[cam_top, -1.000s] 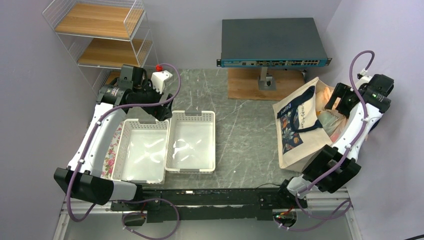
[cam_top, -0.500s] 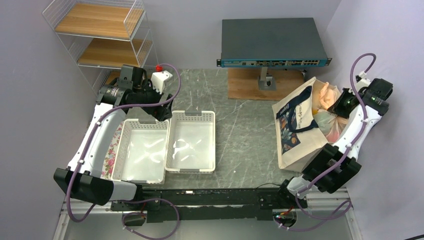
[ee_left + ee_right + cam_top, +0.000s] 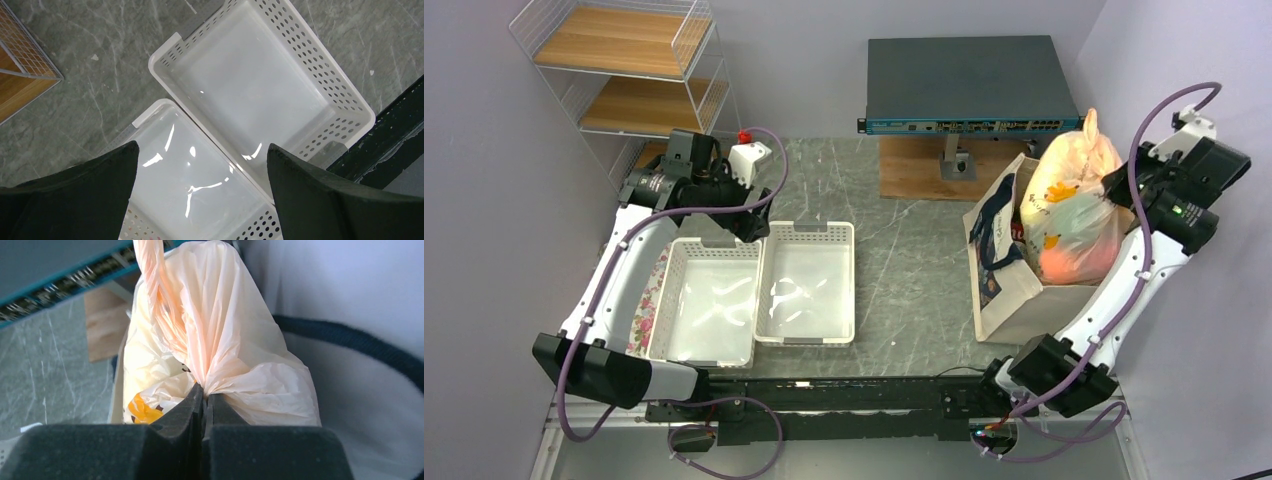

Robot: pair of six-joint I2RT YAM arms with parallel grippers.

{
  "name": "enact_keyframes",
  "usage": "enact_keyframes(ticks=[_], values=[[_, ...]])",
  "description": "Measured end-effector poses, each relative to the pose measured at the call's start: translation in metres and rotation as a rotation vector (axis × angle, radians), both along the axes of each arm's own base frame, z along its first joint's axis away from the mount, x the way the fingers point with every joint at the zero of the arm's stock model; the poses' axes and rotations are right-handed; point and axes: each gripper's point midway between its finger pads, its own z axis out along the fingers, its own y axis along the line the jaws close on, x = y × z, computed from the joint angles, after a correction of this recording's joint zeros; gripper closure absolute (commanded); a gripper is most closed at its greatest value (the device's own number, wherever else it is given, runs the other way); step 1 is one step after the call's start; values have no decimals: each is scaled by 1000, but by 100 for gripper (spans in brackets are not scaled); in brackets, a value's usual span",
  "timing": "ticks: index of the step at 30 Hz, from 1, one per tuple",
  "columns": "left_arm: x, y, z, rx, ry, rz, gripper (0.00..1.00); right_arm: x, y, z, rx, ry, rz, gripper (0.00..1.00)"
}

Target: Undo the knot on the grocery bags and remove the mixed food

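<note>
The peach-beige plastic bag (image 3: 1069,215) hangs lifted above the cream canvas tote (image 3: 1002,285) with navy straps, its lower part still inside the tote's mouth. My right gripper (image 3: 204,392) is shut on the gathered plastic just below the bag's twisted top. The knot (image 3: 1089,125) sticks up above the grip as a twisted strand (image 3: 155,290). The mixed food is hidden inside the plastic bag (image 3: 240,340); only green, orange and red patches show through. My left gripper (image 3: 202,149) hangs open and holds nothing, above the two white baskets.
Two white perforated baskets (image 3: 809,228) (image 3: 714,243) sit side by side at centre left, beside a floral cloth (image 3: 649,310). A wire shelf (image 3: 624,70) stands at back left. A network switch (image 3: 969,85) sits on a stand over a wooden board (image 3: 924,170) behind the tote.
My right gripper closed on the plastic bag inside the tote and rose, pulling the bag up out of it. The tote now stands more upright. The left arm has not moved.
</note>
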Motion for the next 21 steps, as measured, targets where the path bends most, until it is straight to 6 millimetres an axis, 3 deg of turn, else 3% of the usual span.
enact_keyframes(ticks=[10, 21], values=[[2, -2, -3, 1, 10, -4, 1, 2, 15, 86, -67, -208, 32, 100], [1, -9, 1, -12, 2, -23, 1, 3, 63, 171, -64, -474, 227, 100]])
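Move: My right hand already has the knot of the grocery bag pinched; the bag's middle is about 6 cm left, 3 cm ahead and 8 cm below. The tote around its lower part is centred some 7 cm left, about level, 22 cm down. Clear counter lies roughly 32 cm left, 3 cm ahead, 36 cm below, with the right basket 55 cm left and 3 cm ahead. From my left hand that counter is about 31 cm right, 3 cm ahead, 26 cm down. With my right fingers still shut on the knot, I haul the grocery bag about 17 cm up out of the tote, going straight up at first and then also swinging some 6 cm left, faster towards the end. As it rises my wrist tips the fingers up by nearly 30 degrees and turns a little counter-clockwise. ##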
